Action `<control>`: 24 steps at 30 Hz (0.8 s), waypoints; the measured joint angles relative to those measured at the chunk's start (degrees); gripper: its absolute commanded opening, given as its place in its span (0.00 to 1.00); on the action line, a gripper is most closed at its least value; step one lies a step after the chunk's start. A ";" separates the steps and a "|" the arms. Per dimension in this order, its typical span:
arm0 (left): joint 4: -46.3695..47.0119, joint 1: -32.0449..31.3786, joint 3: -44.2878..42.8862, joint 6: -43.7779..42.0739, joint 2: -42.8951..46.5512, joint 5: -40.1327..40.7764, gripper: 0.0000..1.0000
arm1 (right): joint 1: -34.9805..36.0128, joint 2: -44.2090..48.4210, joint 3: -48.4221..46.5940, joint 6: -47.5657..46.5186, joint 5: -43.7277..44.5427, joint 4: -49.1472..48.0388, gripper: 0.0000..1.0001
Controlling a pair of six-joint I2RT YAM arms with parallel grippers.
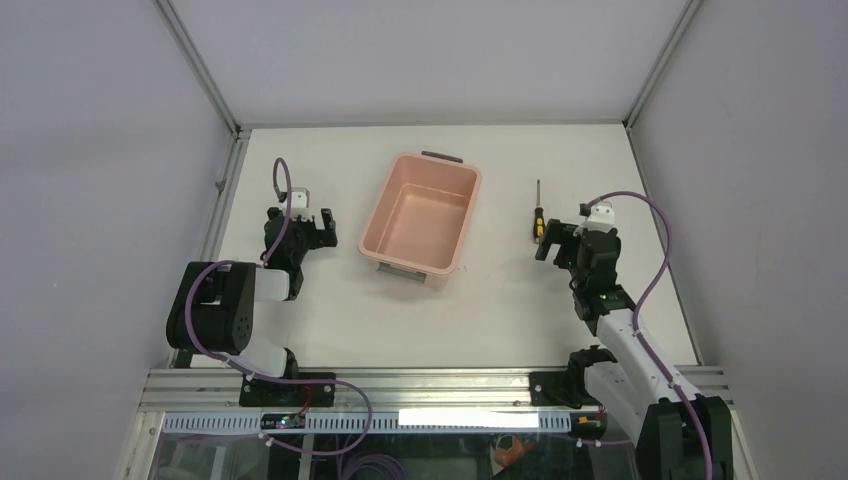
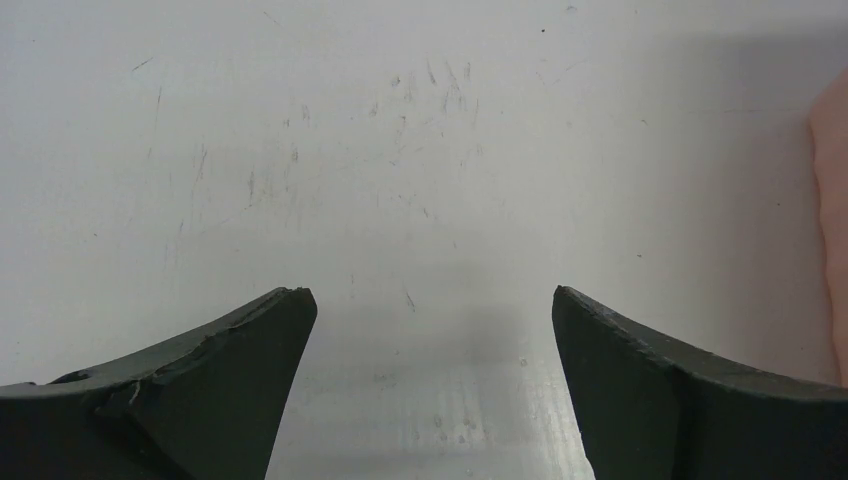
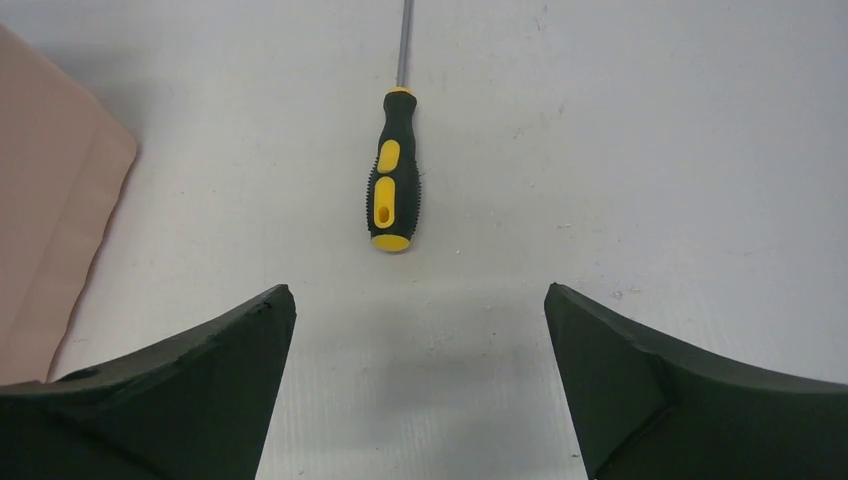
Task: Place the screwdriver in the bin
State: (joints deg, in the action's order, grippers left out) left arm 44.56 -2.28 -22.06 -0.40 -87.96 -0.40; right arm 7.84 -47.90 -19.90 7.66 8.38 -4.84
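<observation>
The screwdriver lies flat on the white table to the right of the bin, its black-and-yellow handle nearest me and its thin shaft pointing away. The salmon-pink bin stands in the middle of the table, empty, with a dark handle at each short end; its edge shows in the right wrist view and the left wrist view. My right gripper is open and empty, just short of the handle's end. My left gripper is open and empty over bare table left of the bin.
Grey walls with metal frame rails enclose the table on the left, back and right. An aluminium rail runs along the near edge by the arm bases.
</observation>
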 measured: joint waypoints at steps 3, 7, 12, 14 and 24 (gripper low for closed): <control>0.00 0.00 0.00 0.00 0.00 0.00 0.99 | 0.04 0.00 -0.11 0.44 -0.02 0.57 0.99; 0.02 0.00 0.00 0.00 0.00 0.00 0.99 | 0.20 -2.80 -6.78 1.92 0.15 9.46 0.99; 0.00 0.00 0.00 0.00 0.00 0.00 0.99 | 0.28 -18.43 -37.68 5.57 0.83 30.84 0.99; 0.00 0.00 0.00 0.00 0.00 0.00 0.99 | 0.31 -25.90 -50.45 6.36 1.05 37.94 0.99; 0.00 0.00 0.00 0.00 0.00 0.00 0.99 | 0.33 -56.22 -72.46 5.75 0.13 61.26 0.93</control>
State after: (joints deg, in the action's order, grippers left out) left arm 44.56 -2.28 -22.06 -0.40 -87.96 -0.40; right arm 8.16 -104.12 -92.36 13.41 8.51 56.42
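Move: The screwdriver lies with its shaft pointing away from the robot; its middle is about 12 cm ahead of the open right hand, 2 cm to its left and some 8 cm below. The bin stands roughly 32 cm to the right hand's left and 9 cm ahead, its middle about 4 cm lower. From the left hand, the screwdriver is some 58 cm to the right, 3 cm farther out and about 4 cm lower. Heading for the screwdriver, the right hand arcs up and forward, climbing about 12 cm as it goes out some 9 cm, then turns and drops fast, nearly straight down, by about 10 cm. Meanwhile the wrist tips down some 45 degrees, so the wide-open fingers point steeply at the table over the screwdriver, touching nothing yet. ##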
